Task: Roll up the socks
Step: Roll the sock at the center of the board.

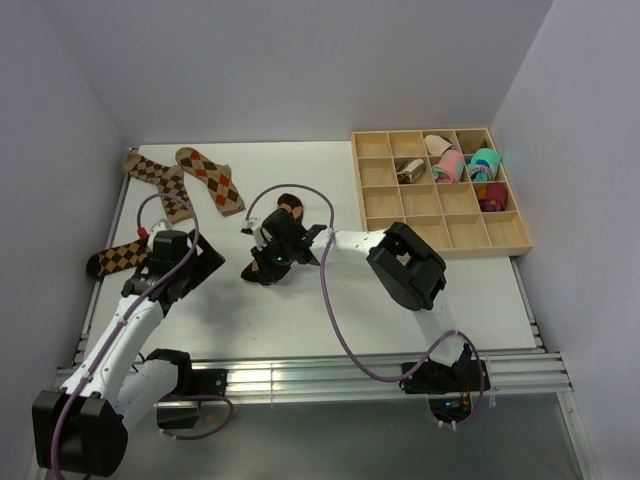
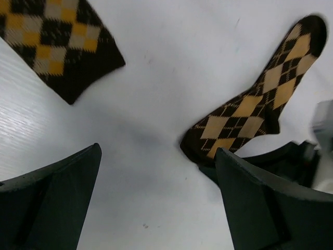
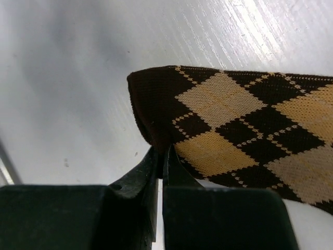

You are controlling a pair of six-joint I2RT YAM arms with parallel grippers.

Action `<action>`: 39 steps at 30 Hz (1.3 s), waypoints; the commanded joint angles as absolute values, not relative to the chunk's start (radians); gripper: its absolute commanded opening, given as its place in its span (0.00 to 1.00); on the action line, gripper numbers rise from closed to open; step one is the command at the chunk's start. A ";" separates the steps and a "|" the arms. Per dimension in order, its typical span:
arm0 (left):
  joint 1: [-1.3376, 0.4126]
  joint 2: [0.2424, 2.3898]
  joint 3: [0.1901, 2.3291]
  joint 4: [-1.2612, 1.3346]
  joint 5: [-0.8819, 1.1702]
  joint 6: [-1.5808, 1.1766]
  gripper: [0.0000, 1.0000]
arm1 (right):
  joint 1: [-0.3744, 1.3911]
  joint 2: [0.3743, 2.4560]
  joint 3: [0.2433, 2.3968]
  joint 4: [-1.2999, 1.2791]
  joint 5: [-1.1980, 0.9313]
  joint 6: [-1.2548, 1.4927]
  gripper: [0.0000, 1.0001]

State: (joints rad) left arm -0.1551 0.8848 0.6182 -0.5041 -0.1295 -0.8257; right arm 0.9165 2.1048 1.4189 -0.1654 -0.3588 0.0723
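Observation:
A dark brown argyle sock (image 3: 234,120) with tan diamonds lies flat on the white table. My right gripper (image 3: 162,151) is shut on the near edge of its cuff. From above, this gripper (image 1: 262,264) covers most of that sock (image 1: 291,208), and only the toe and a strip of the cuff show. My left gripper (image 2: 157,151) is open over bare table, just left of the same sock (image 2: 250,117), touching nothing. From above, the left gripper (image 1: 198,262) sits between that sock and another dark argyle sock (image 1: 118,258) at the left edge. Two tan argyle socks (image 1: 158,178) (image 1: 212,180) lie flat at the back left.
A wooden compartment tray (image 1: 500,248) stands at the back right. It holds pink and teal rolled bundles (image 1: 450,165) and a small brown-and-cream bundle (image 1: 408,172). Walls close in the left, back and right. A metal rail (image 1: 300,378) runs along the near edge.

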 commanded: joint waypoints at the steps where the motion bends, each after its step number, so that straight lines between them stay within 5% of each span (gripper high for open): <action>1: -0.188 0.911 0.557 -0.382 -0.034 -0.928 0.97 | 0.881 2.155 1.397 -0.166 -0.572 0.175 0.00; 8: -0.281 1.032 0.503 -0.226 -0.041 -1.022 0.95 | 0.807 2.194 1.365 -0.092 -0.741 0.288 0.00; 20: -0.334 1.253 0.509 -0.074 -0.009 -1.104 0.86 | 0.784 2.207 1.367 -0.101 -0.681 0.319 0.00; 39: -0.360 1.354 0.512 -0.032 0.005 -1.154 0.35 | 0.782 2.158 1.281 -0.009 -0.578 0.311 0.00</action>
State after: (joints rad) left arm -0.3561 1.3384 0.4923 -0.0322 0.0048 -1.1515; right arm 0.7845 2.1574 1.3380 0.0021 -0.6983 0.3473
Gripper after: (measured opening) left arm 0.365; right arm 0.030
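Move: Some 10 cm to the left hand's right, about 2 cm farther out and 10 cm below lies the cuff end of the centre sock, its near corner already pinched by the right fingers. From the right hand the cuff's middle is about 1 cm ahead and 2 cm left, level with it. The tan-and-black sock lies roughly 16 cm left of the left hand and 3 cm ahead; the red-diamond sock is about 22 cm straight ahead, both 10 cm down. Swooping down about 9 cm and right some 10 cm, the left hand sinks first and then slides in on the cuff's free left corner, rolling its left side down about 15 degrees and closing from wide to about a third open around that corner. The right hand keeps its pinch, turning some 25 degrees almost on the spot so its fingertips swing back towards the base. ##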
